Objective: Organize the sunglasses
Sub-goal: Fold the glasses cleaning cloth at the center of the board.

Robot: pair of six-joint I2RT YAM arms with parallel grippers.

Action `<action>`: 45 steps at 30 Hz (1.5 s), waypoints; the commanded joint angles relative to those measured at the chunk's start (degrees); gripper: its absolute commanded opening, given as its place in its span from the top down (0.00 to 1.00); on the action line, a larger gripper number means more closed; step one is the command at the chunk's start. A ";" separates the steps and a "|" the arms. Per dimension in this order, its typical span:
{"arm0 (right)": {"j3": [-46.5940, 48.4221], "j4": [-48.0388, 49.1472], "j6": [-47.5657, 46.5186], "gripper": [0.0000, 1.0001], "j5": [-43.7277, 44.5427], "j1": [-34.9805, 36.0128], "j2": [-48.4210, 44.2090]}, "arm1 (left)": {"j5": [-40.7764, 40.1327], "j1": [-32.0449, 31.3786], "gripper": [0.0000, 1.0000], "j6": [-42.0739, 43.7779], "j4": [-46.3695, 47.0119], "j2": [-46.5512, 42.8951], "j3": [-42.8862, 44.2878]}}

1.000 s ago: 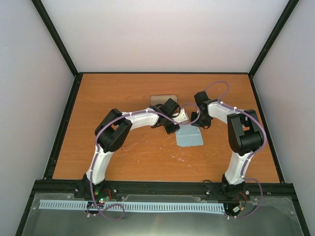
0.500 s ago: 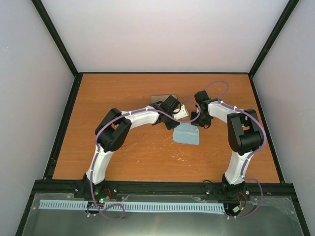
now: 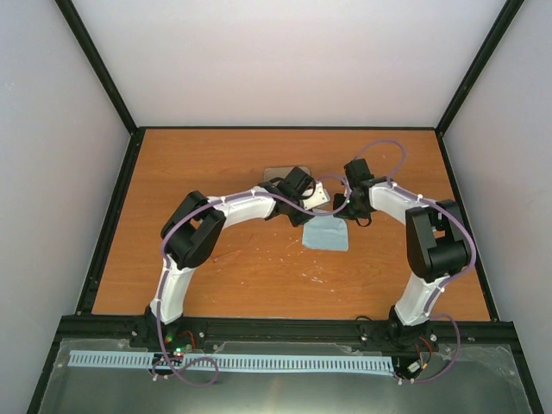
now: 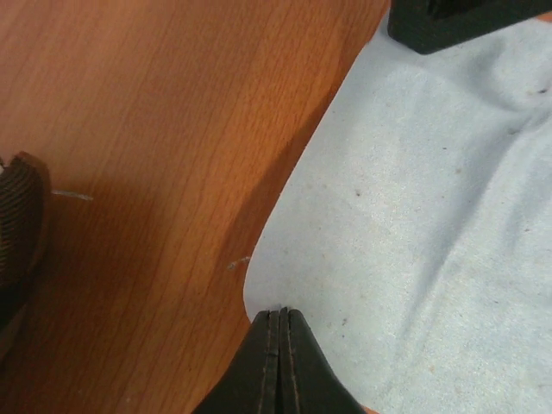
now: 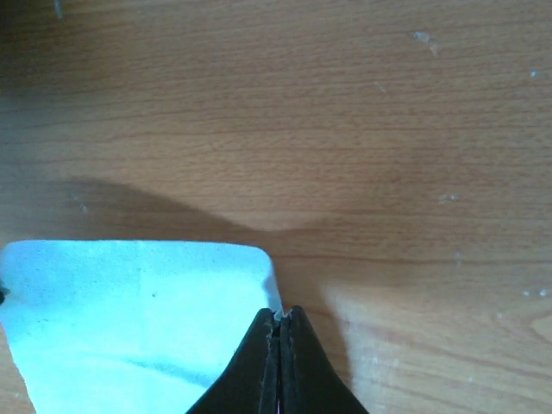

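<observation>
A light blue-grey cloth [image 3: 328, 236] lies at mid-table between the two arms. My left gripper [image 3: 309, 216] is shut on the cloth's [image 4: 414, 216] far left corner, its tips [image 4: 279, 312] pinching the edge. My right gripper [image 3: 352, 214] is shut on the far right corner of the cloth [image 5: 129, 310], and a sliver of fabric shows between its tips [image 5: 281, 312]. The right gripper's black finger [image 4: 466, 21] shows at the top of the left wrist view. The sunglasses cannot be made out in any view.
A grey-and-brown striped case [image 3: 278, 174] lies just behind the left wrist, and its end [image 4: 17, 224] shows at the left edge of the left wrist view. Black frame rails [image 3: 112, 216] border the wooden table [image 3: 216, 164].
The cloth has shifted slightly left and toward the far side, held at both far corners. The right arm's elbow has swung a little to the right.
</observation>
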 commanded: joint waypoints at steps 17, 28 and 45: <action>-10.44 4.78 -1.31 0.97 -5.45 -0.40 -10.17 | 2.05 0.04 1.00 -1.56 6.86 -9.90 -11.26; -14.57 5.10 -0.94 0.97 -6.36 -0.42 -12.63 | 2.75 -1.21 1.00 -2.14 8.02 -11.01 -14.29; -17.60 5.07 -0.99 0.97 -7.37 -0.28 -12.52 | 7.67 -1.39 0.99 -2.89 7.86 -12.29 -17.60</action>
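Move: The grippers already pinch the two far corners of the cleaning cloth. Its near edge, middle taken, lies about 9 cm back and 6 cm right of the left hand, and about 9 cm back and 6 cm left of the right hand, some 2 cm below both. From the left hand, the glasses case is roughly 12 cm ahead and 6 cm left; the sunglasses lie some 24 cm left and 6 cm back. Both hands keep their pinch on the cloth's far corners and draw them back over it towards its near edge, the left about 6 cm, the right about 7 cm. The left hand first lifts 2–3 cm, then sinks as it goes back, easing a little to the left; the right stays low and dips at the end. ##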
